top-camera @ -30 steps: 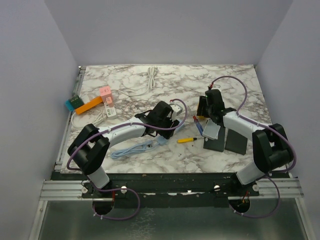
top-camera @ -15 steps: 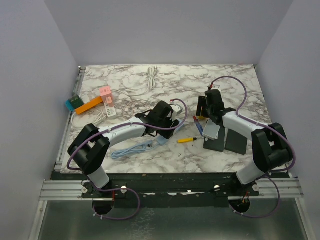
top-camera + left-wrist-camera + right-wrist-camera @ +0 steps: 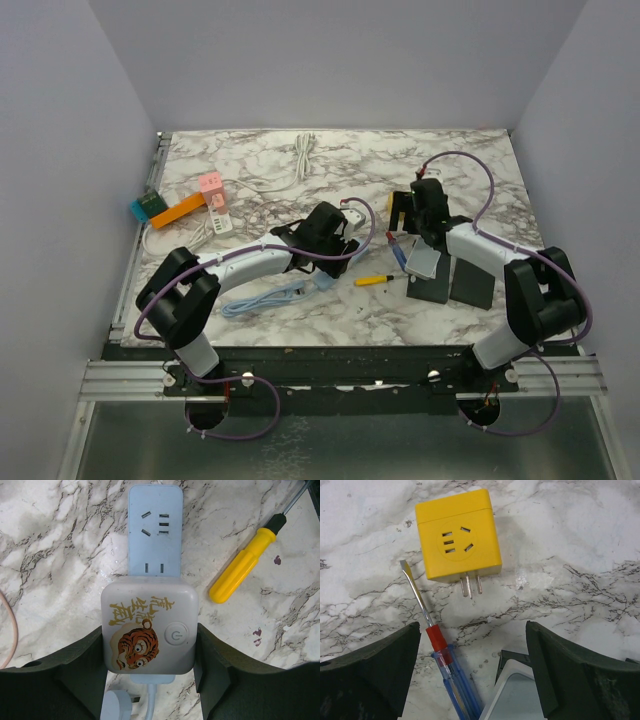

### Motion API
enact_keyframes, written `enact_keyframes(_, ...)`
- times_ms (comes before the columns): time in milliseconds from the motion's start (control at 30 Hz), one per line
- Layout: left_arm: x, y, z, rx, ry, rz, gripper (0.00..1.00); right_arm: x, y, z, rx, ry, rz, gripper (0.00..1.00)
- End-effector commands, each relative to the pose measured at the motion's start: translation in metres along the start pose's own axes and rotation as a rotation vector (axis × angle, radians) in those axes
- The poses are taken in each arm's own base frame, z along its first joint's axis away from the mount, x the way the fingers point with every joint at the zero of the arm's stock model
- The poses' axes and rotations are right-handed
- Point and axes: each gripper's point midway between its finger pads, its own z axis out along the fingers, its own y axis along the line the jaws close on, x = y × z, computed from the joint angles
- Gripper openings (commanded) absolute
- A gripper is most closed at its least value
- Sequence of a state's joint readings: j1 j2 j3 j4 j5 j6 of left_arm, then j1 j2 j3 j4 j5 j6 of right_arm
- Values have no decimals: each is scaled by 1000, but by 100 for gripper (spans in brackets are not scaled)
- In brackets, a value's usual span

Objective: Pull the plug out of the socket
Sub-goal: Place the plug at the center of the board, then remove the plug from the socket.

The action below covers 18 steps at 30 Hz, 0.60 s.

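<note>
A yellow plug lies loose on the marble with its metal prongs pointing at my right gripper. That gripper is open and holds nothing, a short way back from the plug. My left gripper is shut on a white socket block with a tiger sticker. The block sits on a light blue power strip. In the top view the left gripper is at the table's middle and the right gripper is to its right.
A red-and-blue screwdriver lies between the right fingers, beside a white-grey box. A yellow screwdriver lies right of the strip. Dark pads are at the right. Orange and pink blocks and a coiled white cable are further back.
The right gripper's jaws have spread wide and let go of the yellow plug. The left gripper keeps its hold on the socket block and has not moved.
</note>
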<state>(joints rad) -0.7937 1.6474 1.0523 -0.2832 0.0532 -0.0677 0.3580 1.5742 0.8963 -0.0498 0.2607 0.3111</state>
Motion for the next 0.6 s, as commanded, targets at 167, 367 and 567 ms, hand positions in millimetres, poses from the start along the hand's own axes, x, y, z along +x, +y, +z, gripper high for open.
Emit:
enact_keyframes(167, 58, 34, 5, -159, 207, -4, 0, -21, 0, -28, -35, -69, 36, 92)
enact_keyframes(367, 57, 54, 4, -214, 208, -76, 0, -9, 7, -48, -98, -33, 107, 88)
enact_keyframes(567, 48, 47, 5, -171, 182, -81, 21, 10, 16, -66, -195, -31, 129, 88)
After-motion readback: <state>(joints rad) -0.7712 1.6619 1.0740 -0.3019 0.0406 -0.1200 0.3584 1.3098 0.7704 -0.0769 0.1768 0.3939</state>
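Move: The yellow plug, already released, lies about 5 cm ahead of the open right hand, 1 cm left and 3 cm lower. From that hand, the blue-red screwdriver is some 3 cm back and 3 cm left; the grey box about 8 cm back and 4 cm right. The left hand holds the white plug on the blue socket strip, whose middle is 2 cm ahead, 2 cm right and 4 cm below; the yellow plug is roughly 16 cm ahead and 13 cm right of the left hand. Upward first, by over 4 cm, then mostly backward by about 4 cm, the right hand withdraws from the yellow plug with its fingers staying wide open, rolling some 10 degrees so its left side rises. The left hand, after holding still, keeps its grip on the white plug and starts drawing it slowly forward and left, about 1 cm, with a slight counter-clockwise turn. ##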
